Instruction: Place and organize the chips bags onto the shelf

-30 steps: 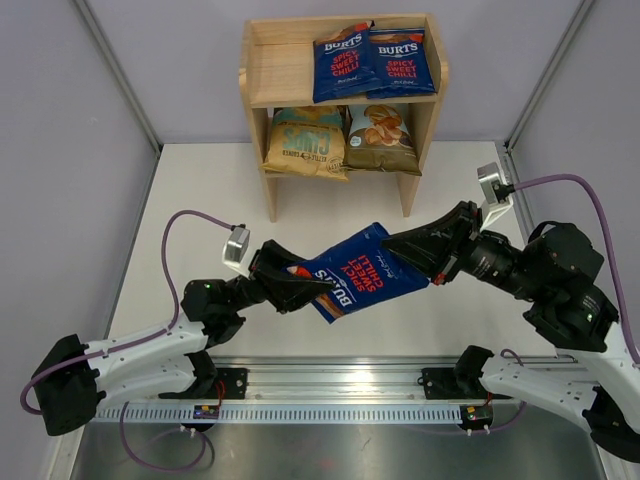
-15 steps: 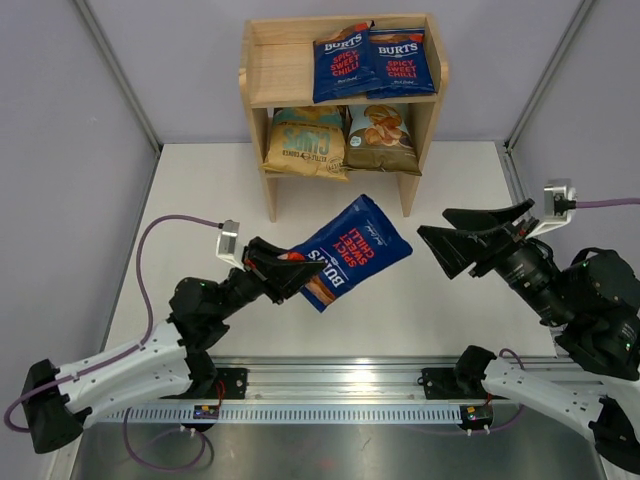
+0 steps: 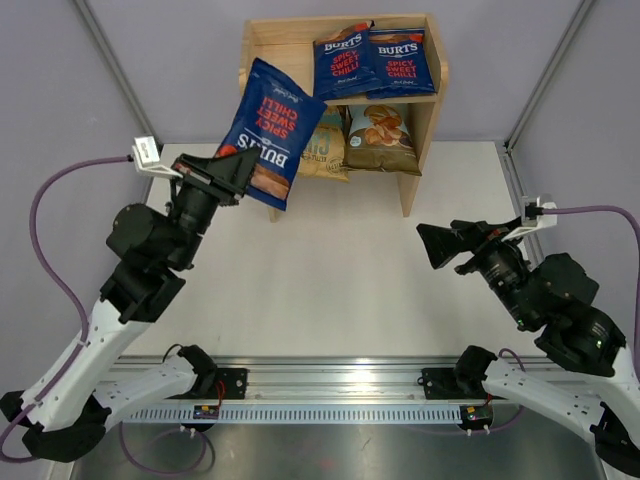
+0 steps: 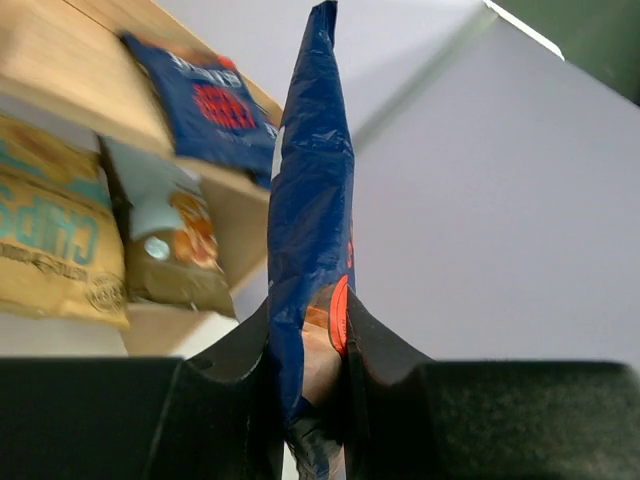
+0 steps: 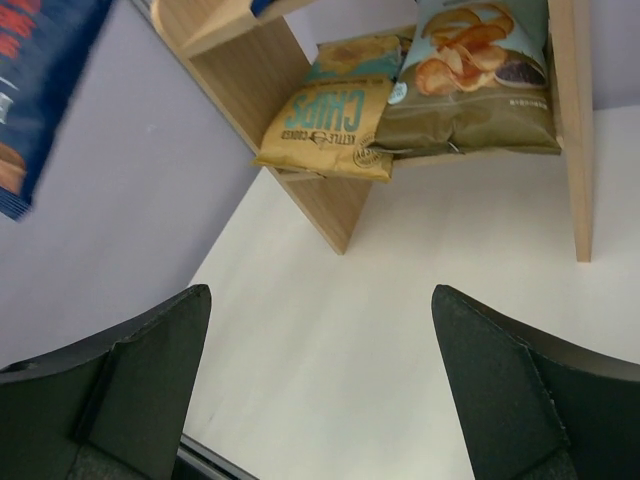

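Observation:
My left gripper (image 3: 232, 170) is shut on the bottom edge of a dark-blue Burts bag (image 3: 270, 128), held upright in the air in front of the left side of the wooden shelf (image 3: 262, 62). In the left wrist view the bag (image 4: 312, 200) stands edge-on between my fingers (image 4: 235, 350). Two more Burts bags (image 3: 372, 60) lie on the top tier. The tan-and-teal bag (image 3: 322, 150) and the Cassava bag (image 3: 380, 137) lie on the lower tier, also seen in the right wrist view (image 5: 335, 125). My right gripper (image 3: 437, 245) is open and empty over the table's right side.
The left half of the shelf's top tier (image 3: 278, 70) holds no bag. Grey walls enclose the white table (image 3: 330, 260) on the left, right and back. A metal rail (image 3: 330, 385) runs along the near edge.
My left arm has lifted the Burts bag from low over the table's middle up and left to the shelf's front. My right gripper let go of it earlier and drew back right.

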{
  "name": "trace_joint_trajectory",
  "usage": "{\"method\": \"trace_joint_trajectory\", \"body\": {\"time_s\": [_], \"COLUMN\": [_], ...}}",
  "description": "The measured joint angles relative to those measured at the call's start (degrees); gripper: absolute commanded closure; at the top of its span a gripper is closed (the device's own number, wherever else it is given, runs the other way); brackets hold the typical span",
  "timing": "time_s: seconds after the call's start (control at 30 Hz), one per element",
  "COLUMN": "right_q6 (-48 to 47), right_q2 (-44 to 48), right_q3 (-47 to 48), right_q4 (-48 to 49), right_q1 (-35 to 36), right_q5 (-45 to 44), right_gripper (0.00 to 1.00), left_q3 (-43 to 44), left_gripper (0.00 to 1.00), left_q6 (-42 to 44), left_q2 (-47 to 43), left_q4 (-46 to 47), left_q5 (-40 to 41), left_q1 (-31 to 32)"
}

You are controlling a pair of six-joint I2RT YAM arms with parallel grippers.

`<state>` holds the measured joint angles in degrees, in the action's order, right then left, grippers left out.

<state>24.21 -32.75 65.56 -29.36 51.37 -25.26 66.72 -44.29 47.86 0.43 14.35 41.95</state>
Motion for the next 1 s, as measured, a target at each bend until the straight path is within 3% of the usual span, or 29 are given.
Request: {"method": "trace_joint_trajectory", "body": {"time_s": [0.23, 0.5, 0.73, 1.0], "right_q6": [4.17, 8.44, 12.41, 13.81], "right_q2": [0.04, 0.22, 5.70, 11.61], "right_q3": [-5.20, -6.82, -11.28, -11.43], "right_q4": [-0.02, -0.11, -2.62, -5.99], "right_q1": [0.00, 0.00, 0.00, 0.00], "right_q5": [-1.68, -1.68, -2.62, -5.16], "right_gripper": [0.01, 0.00, 0.01, 0.01], "left_q3": [19.80, 36.30, 52.59, 56.98], "left_gripper": [0.82, 0.84, 0.85, 0.85], "left_q6": [-4.48, -6.86, -5.66, -4.81], "left_q2": [14.08, 28.17, 40.68, 47.45], "left_q4": [-8.85, -13.57, -17.46, -19.15], "left_q5": [6.05, 12.74, 16.26, 17.07], "left_q1": [-4.04, -5.97, -7.87, -11.21]}}
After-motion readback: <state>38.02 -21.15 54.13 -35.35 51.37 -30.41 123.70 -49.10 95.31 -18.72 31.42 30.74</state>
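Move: The left hand already holds the blue bag, which is bound for the empty left bay of the top shelf, about 20 cm ahead, 8 cm right and a little below it. The nearer shelved blue bag stands about 21 cm ahead and 20 cm right, the farther one 21 ahead and 32 right. The yellow bag lies one shelf down, 18 cm ahead, 12 right, roughly 20 below. From the right hand, the bay is some 28 cm ahead, 31 left and 5 above. Still pinching the blue bag, the left hand sweeps it forward about 20 cm towards the empty bay, rising some 8 cm and then starting to sink, while swinging some 25 degrees counter-clockwise until the fingers point nearly straight ahead and dip a little. The empty right hand sinks about 7 cm with fingers wide open, tipping down slightly, and ends drifting a little right and back. ##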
